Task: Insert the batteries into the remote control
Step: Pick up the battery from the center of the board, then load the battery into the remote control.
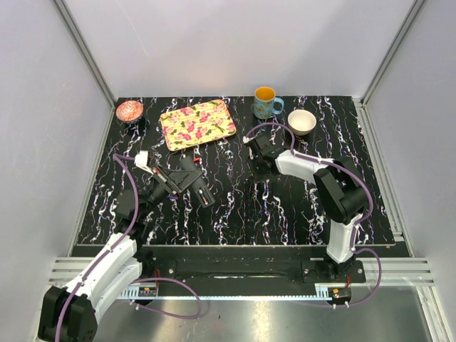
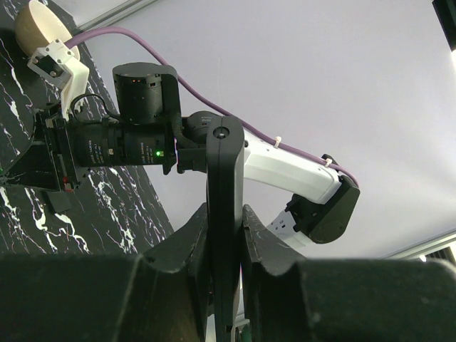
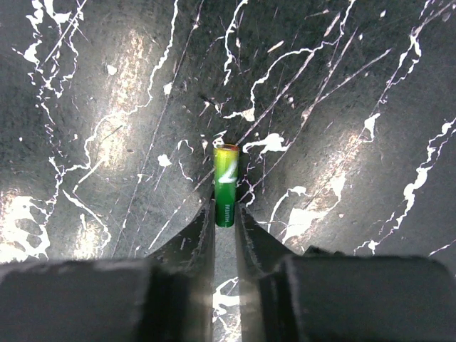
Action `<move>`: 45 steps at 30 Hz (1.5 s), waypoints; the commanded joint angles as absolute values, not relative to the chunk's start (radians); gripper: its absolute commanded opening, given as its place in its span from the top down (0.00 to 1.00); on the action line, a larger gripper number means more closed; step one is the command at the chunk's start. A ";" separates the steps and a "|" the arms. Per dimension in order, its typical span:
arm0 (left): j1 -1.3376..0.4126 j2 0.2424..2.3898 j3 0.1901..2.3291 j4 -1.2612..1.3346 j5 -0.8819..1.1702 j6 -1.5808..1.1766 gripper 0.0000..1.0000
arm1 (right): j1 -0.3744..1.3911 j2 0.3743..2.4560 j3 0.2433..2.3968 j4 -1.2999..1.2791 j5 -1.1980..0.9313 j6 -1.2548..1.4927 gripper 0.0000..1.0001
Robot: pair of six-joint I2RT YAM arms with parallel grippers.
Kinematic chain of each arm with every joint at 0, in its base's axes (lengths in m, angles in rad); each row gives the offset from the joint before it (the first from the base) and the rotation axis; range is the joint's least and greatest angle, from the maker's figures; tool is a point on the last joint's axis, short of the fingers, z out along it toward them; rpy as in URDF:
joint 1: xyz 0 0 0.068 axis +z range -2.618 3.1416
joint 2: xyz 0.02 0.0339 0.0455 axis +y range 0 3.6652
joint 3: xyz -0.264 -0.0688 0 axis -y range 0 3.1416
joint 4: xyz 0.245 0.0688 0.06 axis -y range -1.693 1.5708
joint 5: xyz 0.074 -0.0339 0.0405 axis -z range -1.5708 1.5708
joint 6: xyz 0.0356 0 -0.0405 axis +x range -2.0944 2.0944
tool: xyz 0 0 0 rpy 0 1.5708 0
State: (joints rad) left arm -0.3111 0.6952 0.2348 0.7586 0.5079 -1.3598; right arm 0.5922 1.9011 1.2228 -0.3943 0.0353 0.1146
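My left gripper point(image 1: 191, 182) is shut on the remote control point(image 1: 204, 194), a slim black bar, and holds it above the table's left middle. In the left wrist view the remote control point(image 2: 225, 160) stands edge-on between the fingers, with the gripper point(image 2: 225, 215) clamped on its lower part. My right gripper point(image 1: 255, 152) is low over the table at the centre. In the right wrist view it point(image 3: 226, 214) is shut on the near end of a green-yellow battery point(image 3: 226, 182), which points away from the fingertips just over the marble surface. I cannot make out any other batteries.
A floral tray point(image 1: 197, 123) lies at the back centre-left, and a pink bowl point(image 1: 130, 110) sits at the back left corner. A blue mug point(image 1: 266, 102) and a white bowl point(image 1: 301, 121) stand at the back right. The black marble table point(image 1: 285, 214) has grey walls around it.
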 commanded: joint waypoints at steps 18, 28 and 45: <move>-0.334 0.905 0.319 0.939 0.454 -1.333 1.00 | 0.718 1.336 1.390 -0.922 -0.048 0.385 1.00; -0.454 1.109 0.341 1.074 0.362 -1.370 1.00 | 0.861 1.362 1.644 -1.170 -0.204 0.426 1.00; -0.564 1.180 0.356 1.008 0.199 -1.371 1.00 | 0.900 1.551 1.744 -1.192 -0.267 0.433 1.00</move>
State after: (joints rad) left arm -0.5465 1.1671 0.3107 0.9585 0.2611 -1.3624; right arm 0.8917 1.5307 1.6833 -1.1831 -0.2321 0.4252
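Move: The battery lies on the table right at the right fingertips, its middle about 1 cm ahead, 1 cm left and 1 cm below. The remote's open battery bay, held up by the left hand, is some 17 cm back, 14 cm left and 23 cm above the right hand. An orange battery lies about 9 cm ahead and 17 cm left. From the left hand the battery is roughly 14 cm ahead, 16 cm right and 27 cm down. Up and back, once its fingers have closed on the lower end of the battery, the right hand carries it off the table, rising nearly 28 cm, then sinks about 5 as it drifts left towards the remote's bay, its wrist tilting some 20 degrees. The left hand keeps its grip on the remote and brings it right, down and forward to meet it. ##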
